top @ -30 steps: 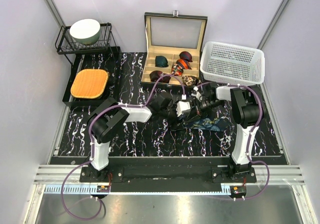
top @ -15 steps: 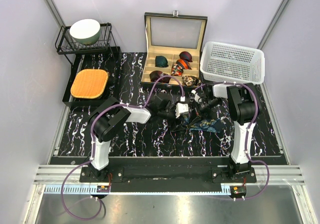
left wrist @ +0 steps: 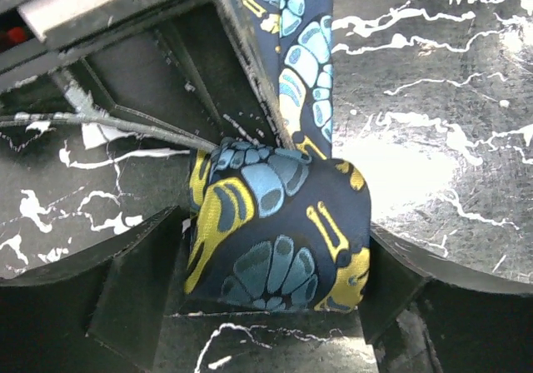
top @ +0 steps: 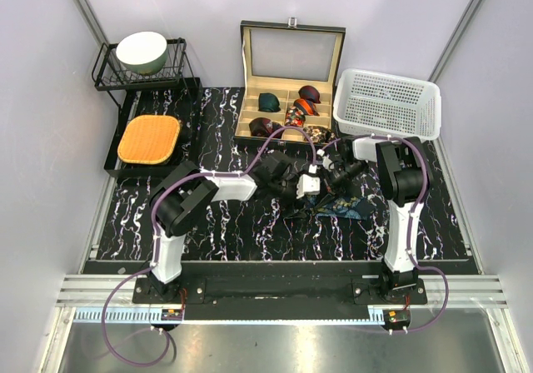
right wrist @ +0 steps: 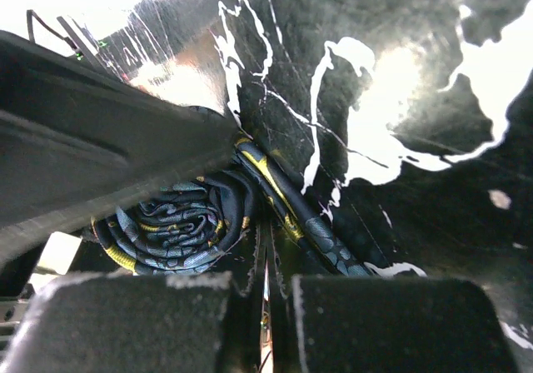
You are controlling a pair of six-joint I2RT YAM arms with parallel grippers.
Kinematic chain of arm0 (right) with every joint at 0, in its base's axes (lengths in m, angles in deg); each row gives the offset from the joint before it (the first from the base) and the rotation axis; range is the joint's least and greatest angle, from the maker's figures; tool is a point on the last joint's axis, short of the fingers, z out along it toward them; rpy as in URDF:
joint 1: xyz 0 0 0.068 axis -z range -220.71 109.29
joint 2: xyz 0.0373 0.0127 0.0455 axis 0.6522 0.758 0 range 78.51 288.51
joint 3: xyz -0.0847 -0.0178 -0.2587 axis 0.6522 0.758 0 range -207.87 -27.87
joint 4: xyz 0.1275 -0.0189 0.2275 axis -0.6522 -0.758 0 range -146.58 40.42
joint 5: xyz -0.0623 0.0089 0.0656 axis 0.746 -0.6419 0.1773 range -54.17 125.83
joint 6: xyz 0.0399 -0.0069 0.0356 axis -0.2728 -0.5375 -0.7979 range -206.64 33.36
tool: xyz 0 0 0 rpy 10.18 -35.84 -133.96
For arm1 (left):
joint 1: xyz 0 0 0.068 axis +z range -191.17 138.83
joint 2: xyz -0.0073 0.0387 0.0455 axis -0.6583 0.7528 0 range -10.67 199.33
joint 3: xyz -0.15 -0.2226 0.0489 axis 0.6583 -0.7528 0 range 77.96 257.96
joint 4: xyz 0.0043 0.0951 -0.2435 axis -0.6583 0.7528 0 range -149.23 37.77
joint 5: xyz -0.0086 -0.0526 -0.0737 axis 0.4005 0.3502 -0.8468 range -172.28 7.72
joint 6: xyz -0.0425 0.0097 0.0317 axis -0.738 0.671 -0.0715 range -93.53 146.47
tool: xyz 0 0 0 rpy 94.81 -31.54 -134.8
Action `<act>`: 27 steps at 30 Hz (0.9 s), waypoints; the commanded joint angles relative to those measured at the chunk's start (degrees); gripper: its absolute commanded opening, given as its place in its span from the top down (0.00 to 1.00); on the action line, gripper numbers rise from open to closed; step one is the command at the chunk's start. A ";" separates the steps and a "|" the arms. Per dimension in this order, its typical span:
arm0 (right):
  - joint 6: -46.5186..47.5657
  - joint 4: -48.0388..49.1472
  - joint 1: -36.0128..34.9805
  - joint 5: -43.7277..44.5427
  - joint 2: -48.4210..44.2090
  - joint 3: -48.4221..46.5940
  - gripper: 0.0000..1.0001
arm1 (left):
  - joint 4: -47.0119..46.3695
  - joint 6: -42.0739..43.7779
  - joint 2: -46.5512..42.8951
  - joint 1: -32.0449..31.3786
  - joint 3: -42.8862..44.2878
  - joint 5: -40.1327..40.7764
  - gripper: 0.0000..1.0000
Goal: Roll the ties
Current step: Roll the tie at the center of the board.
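Note:
A dark navy tie with teal-and-gold pattern lies mid-table, its loose strip (top: 346,207) spread under the right arm. One end is wound into a small coil (left wrist: 279,231), and the strip (left wrist: 304,57) runs away from it. My left gripper (left wrist: 276,261) has the coil between its fingers, both touching it. My right gripper (right wrist: 265,277) is shut with nothing in it, its tips right beside the coil (right wrist: 171,219) and the strip (right wrist: 291,215). From above, the left gripper (top: 309,186) and right gripper (top: 327,180) meet over the tie.
An open wooden box (top: 246,98) at the back holds coiled ties: green (top: 269,101), maroon (top: 310,92), red-orange (top: 306,106). A white basket (top: 387,105) stands to its right. A wire rack with a bowl (top: 141,52) and an orange mat (top: 149,138) are at the left.
The left gripper has shifted slightly right with the coil, closer to the right gripper. The right arm has drawn in a little toward the back.

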 commanded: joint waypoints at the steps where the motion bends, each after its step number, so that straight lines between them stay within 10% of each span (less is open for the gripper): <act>1: 3.05 1.08 -1.22 8.58 2.75 -1.35 1.00 | 2.97 2.25 2.19 -1.26 2.47 -0.15 0.29; 7: 4.02 -1.19 -1.30 7.71 3.28 -5.65 1.00 | 9.80 0.41 2.37 -1.26 2.92 2.56 0.66; 10: 4.37 -4.00 -0.78 6.04 1.44 -7.59 0.83 | 12.89 -0.65 0.80 -1.26 -0.33 5.20 0.76; 18: 2.71 -4.64 3.44 -1.70 -9.62 -1.18 0.42 | 17.38 -5.39 1.31 -1.52 -2.89 11.54 0.78; 27: -2.57 3.53 1.16 -8.82 -10.61 3.48 0.41 | 21.33 -8.03 5.01 -1.88 3.09 13.47 0.70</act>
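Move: The roll of tie sits between the left hand's open fingers, its middle about 1 cm to the right of that hand point and level with it in depth. From the right hand, whose shut tips are at the foot of the roll, it lies roughly 4 cm to the left and 1 cm higher. The flat tail's middle is some 8 cm right of the right hand, about level ahead; the tie box stands about 28 cm ahead and 10 cm left of it, the white basket 29 cm ahead and 21 cm right. The roll is pinched by its two ends as the left fingers close to about half their opening, then keep hold; that hand shifts barely a centimetre right, then back left. Once it is gripped, the right hand comes free of the tie beside the roll, easing about 1 cm forward, then rising some 5 cm while its fingers open to over half. ##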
